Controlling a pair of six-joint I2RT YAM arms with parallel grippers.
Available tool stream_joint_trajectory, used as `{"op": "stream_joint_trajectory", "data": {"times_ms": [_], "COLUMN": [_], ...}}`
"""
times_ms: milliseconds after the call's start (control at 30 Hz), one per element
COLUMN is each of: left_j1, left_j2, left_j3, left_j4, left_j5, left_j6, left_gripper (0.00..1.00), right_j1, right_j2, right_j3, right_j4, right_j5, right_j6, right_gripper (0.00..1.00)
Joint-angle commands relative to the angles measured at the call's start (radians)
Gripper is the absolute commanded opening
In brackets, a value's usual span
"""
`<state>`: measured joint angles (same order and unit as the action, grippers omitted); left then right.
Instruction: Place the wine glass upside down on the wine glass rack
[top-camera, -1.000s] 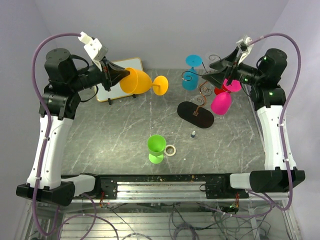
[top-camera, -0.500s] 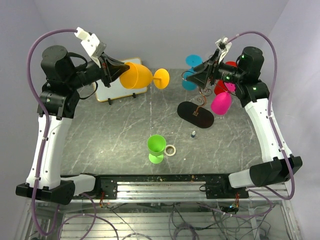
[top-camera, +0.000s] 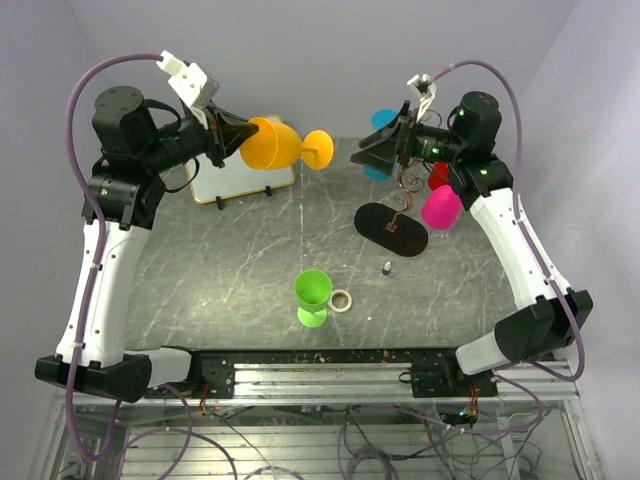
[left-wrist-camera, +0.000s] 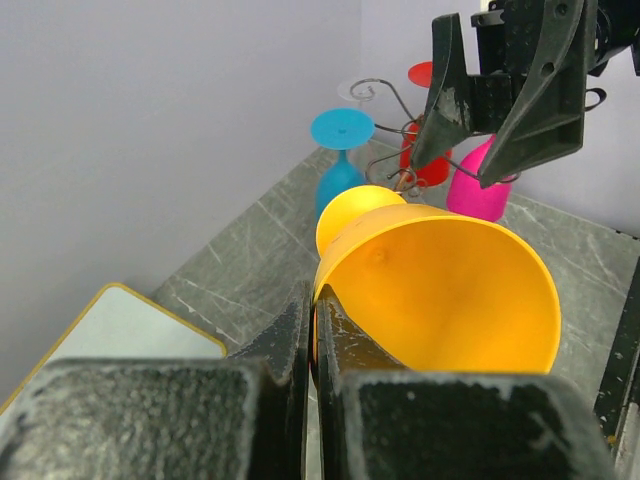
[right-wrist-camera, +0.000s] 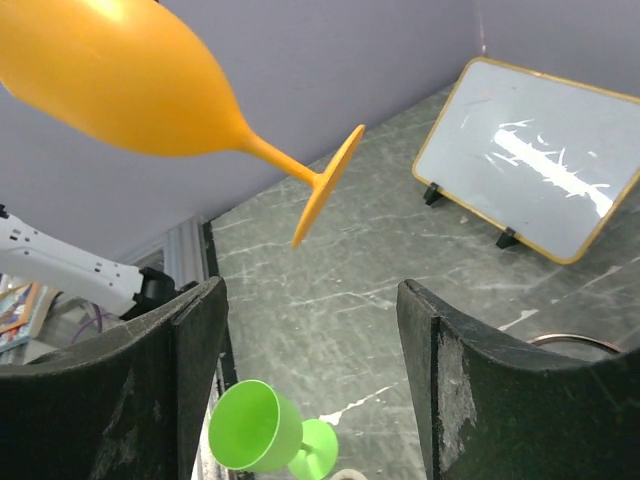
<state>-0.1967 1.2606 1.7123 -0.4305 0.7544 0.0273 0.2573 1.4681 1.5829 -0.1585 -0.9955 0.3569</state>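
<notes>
My left gripper (top-camera: 245, 135) is shut on the rim of the orange wine glass (top-camera: 272, 146) and holds it sideways in the air, foot (top-camera: 320, 150) pointing right. In the left wrist view the jaws (left-wrist-camera: 315, 300) pinch the glass's rim (left-wrist-camera: 440, 280). My right gripper (top-camera: 372, 155) is open and empty, just right of the orange foot, which shows in its wrist view (right-wrist-camera: 330, 185) ahead of the gripper (right-wrist-camera: 308, 290). The wine glass rack (top-camera: 405, 185), a wire stand on a black oval base (top-camera: 392, 228), holds a blue (top-camera: 383, 121), a red (top-camera: 440, 178) and a pink glass (top-camera: 442, 208) upside down.
A green glass (top-camera: 313, 295) stands upright at the table's front centre beside a tape ring (top-camera: 342, 300). A small blue-capped item (top-camera: 387, 268) lies nearby. A whiteboard (top-camera: 225, 185) stands at the back left, below the left gripper.
My right gripper has left the rack and swung left toward the orange glass's foot. My left gripper has lifted the orange glass slightly and kept its hold.
</notes>
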Motion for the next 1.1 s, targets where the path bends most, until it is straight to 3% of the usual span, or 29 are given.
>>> {"op": "stream_joint_trajectory", "data": {"times_ms": [0,367,700,1067], "left_j1": [-0.012,-0.015,-0.018,-0.023], "left_j2": [0.002,0.0,-0.001,-0.016], "left_j3": [0.023,0.007,0.001,-0.024], "left_j4": [0.033,0.012,0.003,-0.011], "left_j5": [-0.042,-0.067,-0.069,-0.076], "left_j6": [0.044,0.093,0.11,0.146], "left_gripper": [0.07,0.07,0.07,0.07], "right_j1": [0.04,0.139,0.17,0.209], "right_j2": [0.04,0.136,0.188,0.215], "right_j3": [0.039,0.131,0.178,0.209], "right_j4": [0.031,-0.024,-0.039,-0.045], "right_j5": [0.035,0.109,0.159,0.176], "right_j6": [0.058,0.031,0.034,0.034], "right_gripper": [0.67,0.59,0.39,0.24]}}
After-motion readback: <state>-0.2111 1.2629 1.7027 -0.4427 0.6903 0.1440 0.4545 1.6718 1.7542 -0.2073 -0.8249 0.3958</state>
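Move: The orange wine glass is held out level, its foot towards my right hand. The foot is some 8 cm to that hand's left and 1 cm farther out, and the glass's middle about 14 cm left, at hand height. The blue glass hangs about 6 cm right, 5 cm ahead and 15 cm below; the rack's centre is 13 cm right, 4 cm ahead and as low. From my left hand the glass's middle is about 7 cm right and 3 cm back. I reach my right hand about 8 cm to the left, away from above the rack, easing some 2 cm down and forward as the fingers draw from wide open to about a quarter open at the orange glass's foot. My left hand keeps its pinch on the rim, nudging the glass barely 1 cm forward with a slight turn. ##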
